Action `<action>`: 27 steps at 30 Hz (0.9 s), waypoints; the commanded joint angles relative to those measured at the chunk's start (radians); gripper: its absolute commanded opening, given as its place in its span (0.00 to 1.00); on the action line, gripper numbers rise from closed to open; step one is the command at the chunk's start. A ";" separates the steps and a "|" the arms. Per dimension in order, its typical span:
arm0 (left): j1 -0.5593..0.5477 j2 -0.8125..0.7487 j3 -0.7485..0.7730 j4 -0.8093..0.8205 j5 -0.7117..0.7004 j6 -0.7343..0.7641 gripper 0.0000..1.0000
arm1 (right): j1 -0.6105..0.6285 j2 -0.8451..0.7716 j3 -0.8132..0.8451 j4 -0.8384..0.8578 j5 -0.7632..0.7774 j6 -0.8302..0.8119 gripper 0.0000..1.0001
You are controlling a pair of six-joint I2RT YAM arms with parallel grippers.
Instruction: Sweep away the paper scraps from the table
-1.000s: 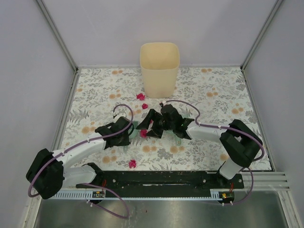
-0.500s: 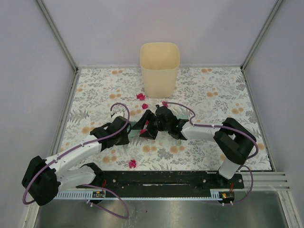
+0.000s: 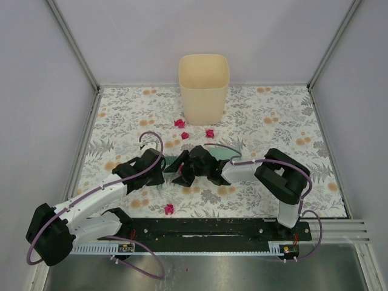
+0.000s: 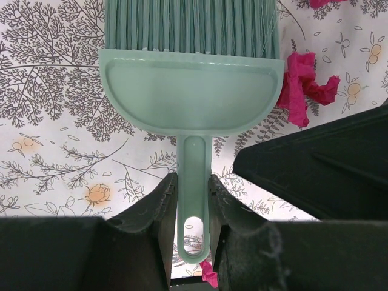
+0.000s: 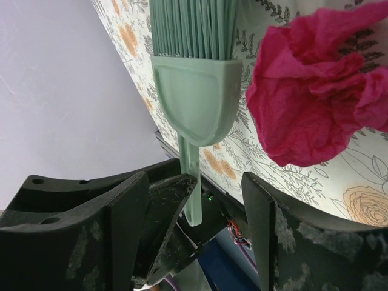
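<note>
My left gripper (image 4: 194, 188) (image 3: 159, 171) is shut on the thin handle of a green brush (image 4: 191, 91) (image 5: 193, 91), whose bristles are held above the flowered table (image 3: 273, 121). A crumpled magenta paper scrap (image 4: 303, 85) (image 5: 315, 91) lies just right of the brush head. My right gripper (image 5: 197, 179) (image 3: 180, 176) is open, low over the cloth and facing the brush, with that scrap just beyond its fingertips. In the top view that scrap is hidden under the gripper. Other scraps lie near the bin (image 3: 179, 123) (image 3: 185, 135) (image 3: 210, 133), and one (image 3: 169, 208) lies near the front edge.
A beige bin (image 3: 204, 85) stands at the back middle of the table. Metal rails (image 3: 82, 151) frame the cloth and pale walls rise on three sides. The two grippers are almost touching at mid-table, and purple cables loop over both wrists.
My right gripper has slid left and nearer, up against the brush, with its jaws narrowing. That uncovered a scrap near the bin and hid the one by the brush. The left gripper barely moved.
</note>
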 commanded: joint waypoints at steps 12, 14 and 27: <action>0.014 -0.063 0.051 -0.008 0.023 0.009 0.14 | 0.010 0.076 0.090 0.008 0.135 0.052 0.54; 0.015 -0.069 0.050 -0.011 0.023 0.011 0.14 | 0.010 0.077 0.100 -0.003 0.141 0.050 0.50; 0.018 -0.104 0.046 -0.026 0.036 0.012 0.13 | 0.010 0.088 0.139 -0.020 0.137 0.030 0.24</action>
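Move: The brush, held by its handle in the left gripper, has its head about 5 cm ahead of that hand and 1 cm to the right, at its height. From the open right gripper the brush head's middle lies about 3 cm ahead, 4 cm left and 2 cm lower. On the table, 5 or 6 cm below this gripper, are the large scrap 2 cm ahead and 4 cm right, the small scrap 8 cm ahead and 6 cm right, and the near scrap 13 cm back and 2 cm left. Slide the right gripper about 3 cm forward and half that to the left, dipping slightly, onto the right end of the brush head, and narrow its fingers from wide to under half that gap, one above the head and one beneath. Keep the left fingers shut on the handle and lift about 1.5 cm to meet it. ##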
